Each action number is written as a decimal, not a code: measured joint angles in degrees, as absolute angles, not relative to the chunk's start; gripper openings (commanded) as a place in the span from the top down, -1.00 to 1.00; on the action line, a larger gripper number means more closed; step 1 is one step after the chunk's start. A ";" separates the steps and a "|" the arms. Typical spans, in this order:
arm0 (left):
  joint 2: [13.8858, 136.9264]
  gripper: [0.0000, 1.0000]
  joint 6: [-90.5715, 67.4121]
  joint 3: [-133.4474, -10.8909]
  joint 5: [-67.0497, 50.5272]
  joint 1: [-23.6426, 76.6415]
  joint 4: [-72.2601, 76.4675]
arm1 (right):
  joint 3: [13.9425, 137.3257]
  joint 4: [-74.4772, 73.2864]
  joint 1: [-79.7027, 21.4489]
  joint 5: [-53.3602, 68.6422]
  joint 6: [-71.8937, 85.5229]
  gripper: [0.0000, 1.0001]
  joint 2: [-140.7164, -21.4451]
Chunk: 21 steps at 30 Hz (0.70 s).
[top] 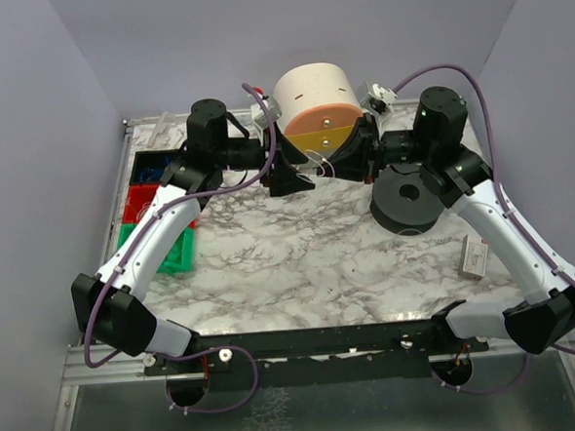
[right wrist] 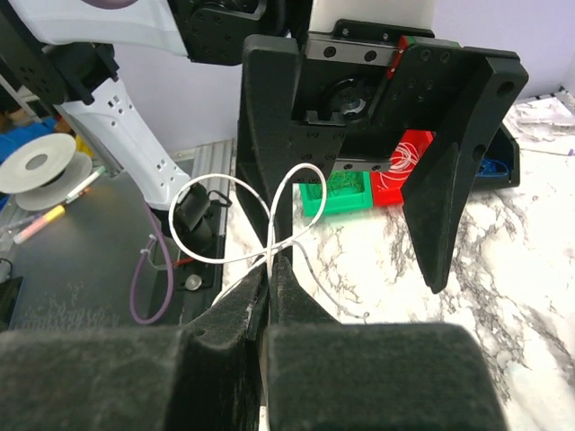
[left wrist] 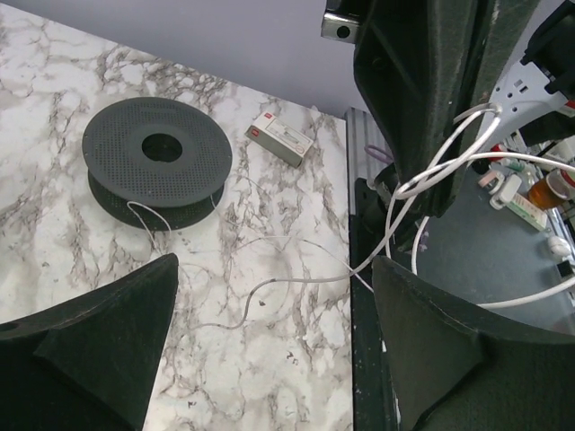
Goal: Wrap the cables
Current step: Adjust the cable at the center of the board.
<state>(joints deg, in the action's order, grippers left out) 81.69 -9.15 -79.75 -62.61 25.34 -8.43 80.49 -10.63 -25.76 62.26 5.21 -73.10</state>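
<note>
The cables are thin pale strands. One loops up from my right gripper (right wrist: 275, 262), which is shut on it, and curls in front of the left gripper's fingers (right wrist: 440, 206). In the left wrist view a strand (left wrist: 309, 279) runs across the marble from the dark grey spool (left wrist: 157, 157) to the right gripper's fingers (left wrist: 431, 108), where it bunches in white loops. My left gripper (left wrist: 274, 346) is open above that strand with nothing between its fingers. From above, both grippers (top: 297, 171) (top: 347, 158) meet at the table's back, left of the spool (top: 409, 200).
A cream cylinder with an orange and yellow face (top: 315, 101) stands right behind the grippers. Red and green bins (top: 155, 199) (top: 177, 252) sit at the left edge. A small white box (top: 476, 258) lies at the right, near the table edge (left wrist: 359, 269).
</note>
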 measured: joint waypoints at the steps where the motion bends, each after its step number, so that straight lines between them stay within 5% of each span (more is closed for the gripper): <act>1: 81.69 -0.71 -8.82 -79.92 -62.39 25.61 -8.73 | 80.12 -10.00 -25.76 62.28 6.07 0.99 -73.14; 10: 82.26 -0.03 -6.81 -81.28 -60.38 27.44 -9.61 | 79.42 -5.58 -25.74 62.72 10.72 0.99 -73.54; 12: 82.70 0.27 -6.61 -81.32 -60.34 27.55 -9.58 | 79.42 -5.08 -25.74 62.94 11.42 0.99 -73.54; 15: 83.64 1.00 -6.59 -81.36 -60.36 27.79 -9.76 | 79.42 -4.64 -25.74 63.13 11.77 0.99 -73.54; 21: 84.31 1.00 -7.07 -81.87 -59.42 27.66 -10.02 | 79.42 -5.06 -25.34 63.05 10.41 0.99 -73.54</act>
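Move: The left hand, wide open and pointing right, goes for the cable's loose strand, hanging almost between its pads, about 2 cm to the right and 1 cm below. The right fingertips stand some 4 cm to the left hand's right, 3 cm back and 4 cm higher; the spool lies roughly 25 cm right, 5 cm ahead and 30 cm below. From the right hand the strand is about 4 cm ahead, 2 cm left and 5 cm down. The left fingers close fully on the loose strand and pinch it in their tips, while the hand eases about 1.5 cm to the right towards the shut right fingertips, then sinks about 1 cm and edges slightly forward. The right hand stays nearly in place and keeps its hold on the cable's crossing. ##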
